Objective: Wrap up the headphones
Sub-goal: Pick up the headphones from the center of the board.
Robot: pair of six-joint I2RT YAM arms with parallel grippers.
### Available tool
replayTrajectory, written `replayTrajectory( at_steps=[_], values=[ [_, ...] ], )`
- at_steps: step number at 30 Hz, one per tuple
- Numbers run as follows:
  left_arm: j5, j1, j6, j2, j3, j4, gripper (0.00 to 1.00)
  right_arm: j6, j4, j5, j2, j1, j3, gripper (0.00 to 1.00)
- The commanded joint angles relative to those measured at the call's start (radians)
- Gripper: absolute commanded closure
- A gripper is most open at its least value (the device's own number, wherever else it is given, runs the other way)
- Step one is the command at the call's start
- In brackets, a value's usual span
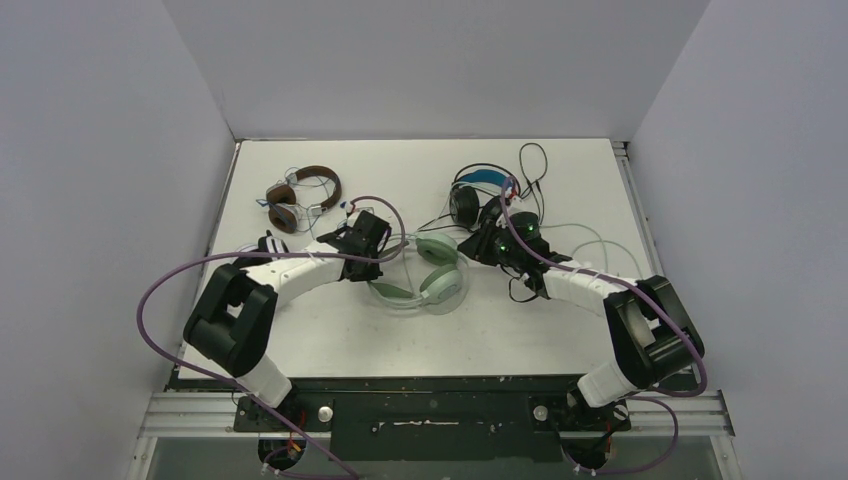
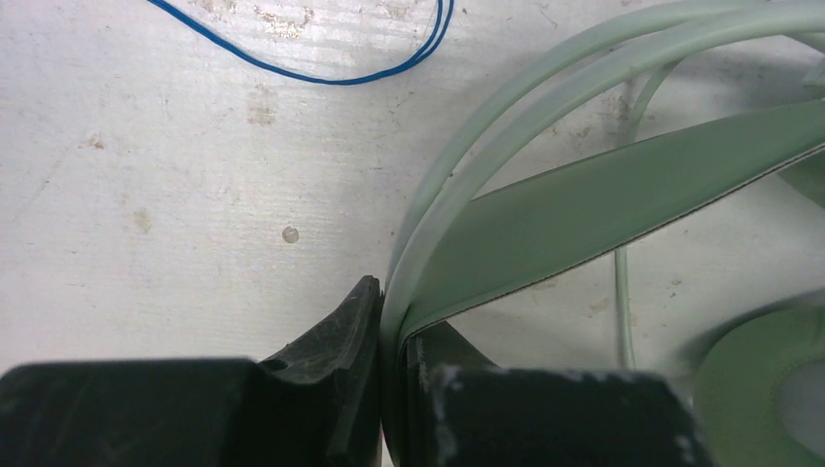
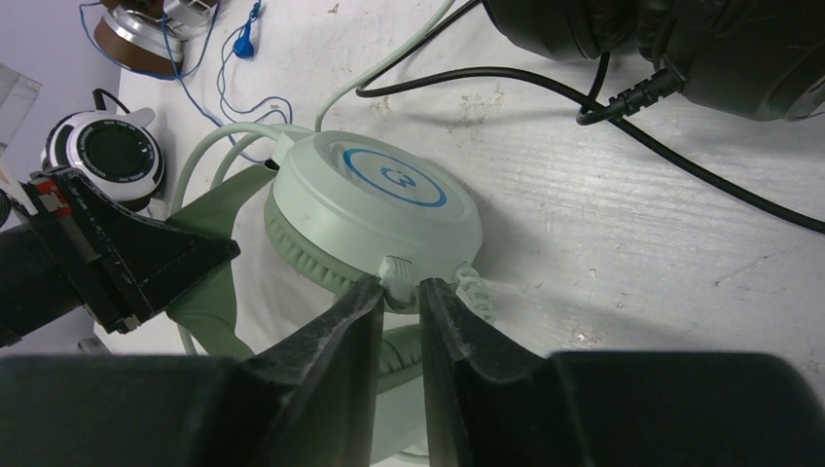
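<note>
The mint green headphones (image 1: 440,283) lie mid-table between both arms. My left gripper (image 1: 388,250) (image 2: 391,297) is shut on their headband (image 2: 584,209), pinching the thin bands against the flat strap. My right gripper (image 1: 472,255) (image 3: 399,284) is slightly open at a small tab at the rim of one mint ear cup (image 3: 379,199). The brown headphones (image 1: 300,195) (image 3: 146,24) sit at the back left. The black headphones with a blue band (image 1: 480,188) (image 3: 681,39) are at the back right. A white headset ear cup (image 3: 112,151) shows beside the left arm.
A thin blue cord (image 2: 321,73) loops on the table beyond the left fingers. A black cord with its plug (image 3: 632,97) runs past the mint ear cup. Pale mint cord (image 1: 600,245) curls at the right. Grey walls enclose the table on three sides.
</note>
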Motion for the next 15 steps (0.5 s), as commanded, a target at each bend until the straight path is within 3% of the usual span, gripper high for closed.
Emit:
replayTrajectory(
  at_steps=[1,5,9,15],
  values=[
    [0.013,-0.007,0.010,-0.076,0.010,0.072,1.00,-0.091,-0.006,-0.020,-0.051,-0.009,0.041,0.73],
    [0.035,0.001,-0.021,-0.102,0.007,0.070,1.00,-0.144,-0.016,-0.011,-0.129,-0.010,0.028,0.53],
    [0.046,0.017,-0.078,-0.144,0.002,0.064,1.00,-0.187,0.011,0.033,-0.270,-0.012,-0.047,0.40],
    [0.038,0.037,-0.108,-0.260,-0.039,0.094,1.00,-0.234,0.059,0.074,-0.504,-0.015,-0.197,0.37]
  ],
)
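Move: My left hand already holds the green headphones by the headband; their middle is about 8 cm to its right, level with it, and the brown headphones lie some 14 cm ahead and 14 cm left of it. From my right fingers, at the rim of the farther green earcup, that cup's middle is about 6 cm left, 1 cm ahead and slightly below. The black headphones lie roughly 10 cm ahead and 2 cm to the right of those fingers, lower down. I open my right fingers wide to let go of the farther earcup's rim, then rise about 8 cm and draw back and to the right, away from the green headphones, tipping that hand up some 20 degrees. My left fingers keep their pinch on the headband and lift it straight up about 3 cm, with a slight roll. ##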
